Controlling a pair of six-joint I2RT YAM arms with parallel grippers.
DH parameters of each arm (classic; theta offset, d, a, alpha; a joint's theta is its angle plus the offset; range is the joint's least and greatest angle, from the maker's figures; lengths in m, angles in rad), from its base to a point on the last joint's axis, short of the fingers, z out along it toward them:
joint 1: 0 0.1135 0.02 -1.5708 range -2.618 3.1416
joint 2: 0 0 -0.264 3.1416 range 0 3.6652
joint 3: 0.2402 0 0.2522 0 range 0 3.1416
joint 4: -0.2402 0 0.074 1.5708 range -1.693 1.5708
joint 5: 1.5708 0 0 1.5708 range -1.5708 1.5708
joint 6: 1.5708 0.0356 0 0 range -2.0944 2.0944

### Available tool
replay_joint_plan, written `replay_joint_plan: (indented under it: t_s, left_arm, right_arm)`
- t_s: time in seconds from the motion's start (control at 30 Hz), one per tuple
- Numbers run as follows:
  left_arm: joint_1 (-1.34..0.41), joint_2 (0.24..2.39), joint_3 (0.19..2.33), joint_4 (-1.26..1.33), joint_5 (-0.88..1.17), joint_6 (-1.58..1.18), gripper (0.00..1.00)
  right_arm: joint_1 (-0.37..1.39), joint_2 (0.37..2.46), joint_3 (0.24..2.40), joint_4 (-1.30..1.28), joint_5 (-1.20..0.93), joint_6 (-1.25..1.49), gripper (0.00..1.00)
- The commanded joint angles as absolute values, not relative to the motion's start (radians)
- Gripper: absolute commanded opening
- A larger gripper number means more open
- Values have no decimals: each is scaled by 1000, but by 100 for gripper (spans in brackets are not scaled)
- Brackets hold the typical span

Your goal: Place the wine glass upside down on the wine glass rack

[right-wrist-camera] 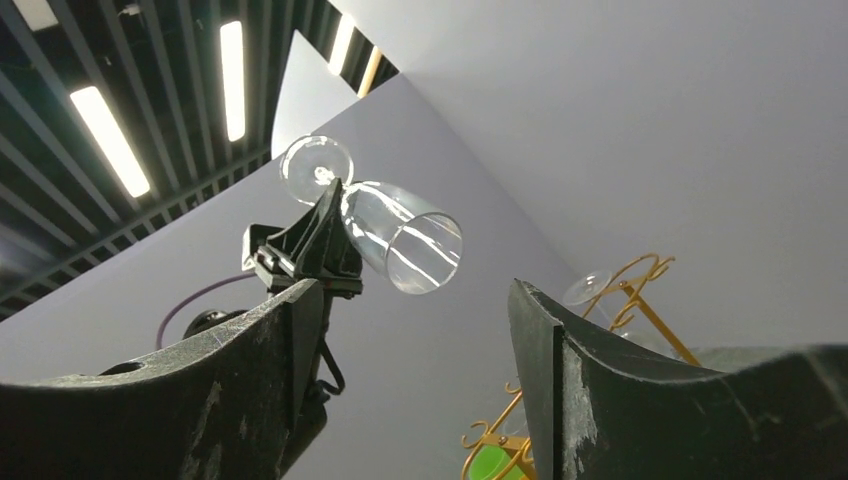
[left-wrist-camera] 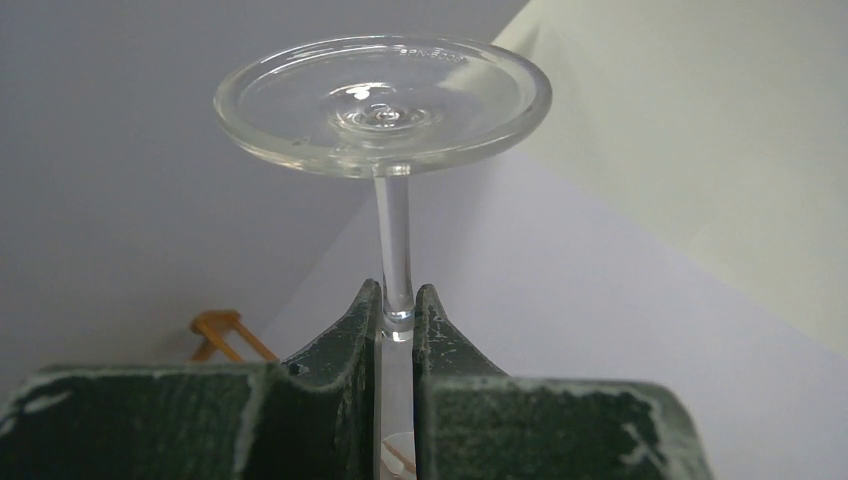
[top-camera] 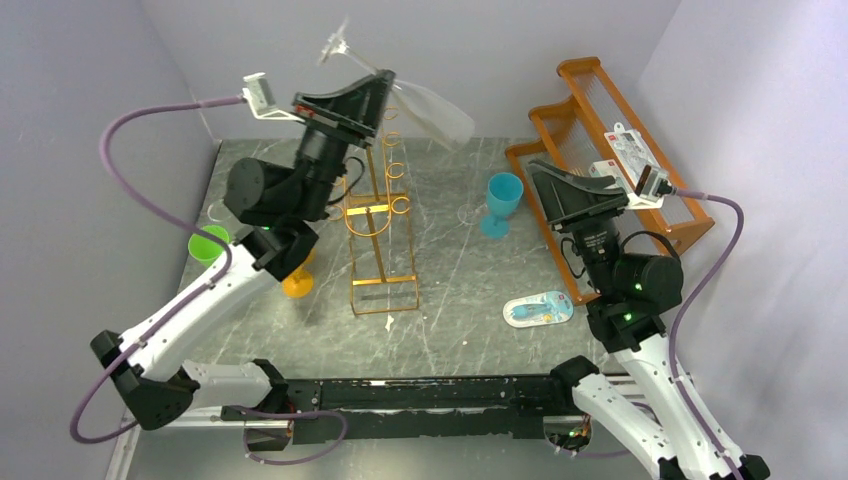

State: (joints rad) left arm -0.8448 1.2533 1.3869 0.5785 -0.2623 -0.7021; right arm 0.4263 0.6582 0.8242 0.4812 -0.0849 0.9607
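A clear wine glass (top-camera: 432,108) hangs high above the table, tilted, with its foot (top-camera: 336,46) up to the left and its open bowl down to the right. My left gripper (top-camera: 380,78) is shut on its stem. In the left wrist view the fingers (left-wrist-camera: 350,335) pinch the stem (left-wrist-camera: 393,240) below the round foot (left-wrist-camera: 382,100). The golden wire wine glass rack (top-camera: 383,232) stands on the table just below and right of that hand. My right gripper (top-camera: 545,185) stands open and holds nothing, to the right of the rack. Its wrist view looks up at the held glass (right-wrist-camera: 405,238) and the rack's hooks (right-wrist-camera: 640,285).
An orange stepped shelf (top-camera: 598,125) with a white packet (top-camera: 630,152) stands at the back right. On the table are a blue goblet (top-camera: 502,203), a green cup (top-camera: 208,243), an orange cup (top-camera: 298,284) and a flat blue-and-white packet (top-camera: 538,309). Grey walls enclose the left, back and right sides.
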Motion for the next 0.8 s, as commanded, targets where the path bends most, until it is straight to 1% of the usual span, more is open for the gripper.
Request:
replay_joint_plan:
  t_s: [0.0, 0.13, 0.3, 0.4, 0.53, 0.63, 0.77]
  left_arm:
    - [-741, 1186, 1455, 424, -174, -622, 5]
    - [-639, 1160, 1519, 260, -142, -596, 5]
    - [-492, 1161, 1569, 139, -71, -596, 5]
    - [-399, 1173, 1588, 106, -12, -598, 5]
    - [-259, 1201, 1614, 87, 122, -589, 5]
    - [-141, 1219, 1607, 98, 250, -610, 5]
    - [18, 1226, 1588, 92, 361, -618, 5]
  right_arm:
    - [424, 641, 826, 435, -60, 941, 72]
    - [424, 646, 835, 411, -54, 931, 72]
    - [424, 649, 835, 398, -51, 926, 72]
    - [424, 644, 836, 385, -48, 919, 72]
    - [424, 624, 841, 364, -34, 896, 72]
    - [424, 613, 843, 350, -21, 873, 72]
    - [424, 611, 848, 338, -15, 857, 72]
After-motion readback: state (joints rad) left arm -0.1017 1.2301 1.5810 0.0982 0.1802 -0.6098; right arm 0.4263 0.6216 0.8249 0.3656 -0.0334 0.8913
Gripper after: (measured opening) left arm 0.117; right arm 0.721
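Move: The left hand already holds the wine glass by its stem, high above the wine glass rack. The middle of the rack's left row of rings is about 5 cm ahead of that hand, 11 cm to its left and 27 cm below. A hanging glass is at the row's far end, some 16 cm ahead, 12 cm left and 32 cm down. The pair of yellow goblets stands about 32 cm left, 2 cm back and 52 cm below. From the right hand, the row's middle is some 11 cm ahead, 32 cm left and 17 cm lower. Leftward in a fast sweep of about 18 cm, bending into roughly 10 cm forward, the left hand carries the wine glass across above the rack and out beyond its left side, rising slightly and then sinking again. The wrist turns counter-clockwise and rolls its left side up, some 35 degrees in all, while the fingers keep their hold on the stem. The empty right hand, still open, sinks a little. ##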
